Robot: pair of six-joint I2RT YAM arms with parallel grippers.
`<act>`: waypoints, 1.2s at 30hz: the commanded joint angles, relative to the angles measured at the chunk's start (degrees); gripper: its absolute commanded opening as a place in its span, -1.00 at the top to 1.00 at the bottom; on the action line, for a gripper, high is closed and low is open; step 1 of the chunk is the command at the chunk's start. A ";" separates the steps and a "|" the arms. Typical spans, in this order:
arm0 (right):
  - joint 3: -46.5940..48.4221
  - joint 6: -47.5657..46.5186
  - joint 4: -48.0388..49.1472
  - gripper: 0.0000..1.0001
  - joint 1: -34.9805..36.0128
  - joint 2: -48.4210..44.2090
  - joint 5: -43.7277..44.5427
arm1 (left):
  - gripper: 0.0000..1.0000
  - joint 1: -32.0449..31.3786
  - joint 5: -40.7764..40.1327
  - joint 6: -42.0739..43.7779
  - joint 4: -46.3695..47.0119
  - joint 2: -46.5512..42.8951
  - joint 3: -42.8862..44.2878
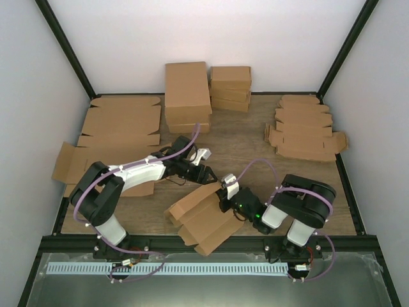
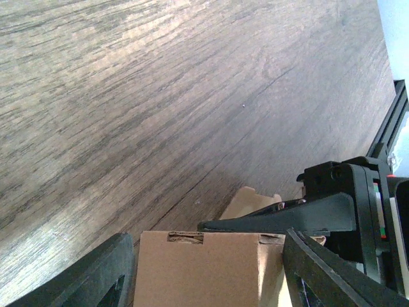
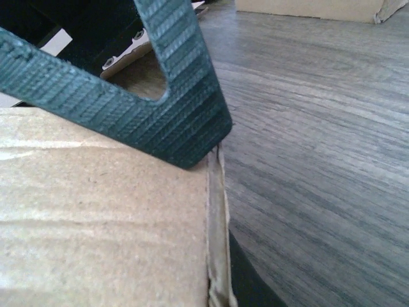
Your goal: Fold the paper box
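The paper box (image 1: 203, 220), brown and partly folded with its flaps standing up, lies near the table's front edge between the two arms. My right gripper (image 1: 225, 194) is shut on the box's upper right wall. In the right wrist view the cardboard edge (image 3: 216, 211) is pinched between the ribbed upper finger (image 3: 179, 121) and the dark lower one. My left gripper (image 1: 203, 171) hangs open just behind the box. In the left wrist view a panel of the box (image 2: 192, 275) stands between its spread fingers (image 2: 102, 275), and the right gripper's finger (image 2: 281, 220) lies across the panel's top.
Two stacks of folded brown boxes (image 1: 187, 96) (image 1: 230, 86) stand at the back. Flat small blanks (image 1: 303, 128) are piled at the back right. Large flat cardboard sheets (image 1: 118, 128) cover the left side. A black frame rail (image 1: 211, 243) runs along the front edge.
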 commanded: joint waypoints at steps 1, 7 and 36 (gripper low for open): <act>1.84 -0.12 1.81 0.99 0.42 1.64 3.91 | -0.32 0.08 0.97 -1.46 0.54 1.55 -1.30; 1.94 1.51 1.72 0.97 0.42 1.10 6.27 | -0.33 0.09 2.64 -3.45 2.09 1.82 -2.10; 3.65 12.14 -8.26 0.99 4.11 -6.93 13.81 | -1.00 0.00 -7.27 -14.22 -3.05 -20.55 -0.84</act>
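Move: My right hand already grips the far right corner of the paper box, which sits right at its pads; the box's middle is about 9 cm back, 6 cm left and 3 cm below. That corner lies some 2 cm back, 2 cm right and 2 cm below my left hand, whose fingers straddle the box end. From my left hand the tall box stack stands roughly 25 cm ahead and 8 cm left. With my left hand I ease down and draw back about 2 cm at the box's end while spreading the fingers fully, then rise some 6 cm, coming free of the corner. My right hand keeps its pinch on that corner, shifts a little under 2 cm forward while swinging about 10 degrees clockwise, and starts lifting nearly 2 cm at the last. ##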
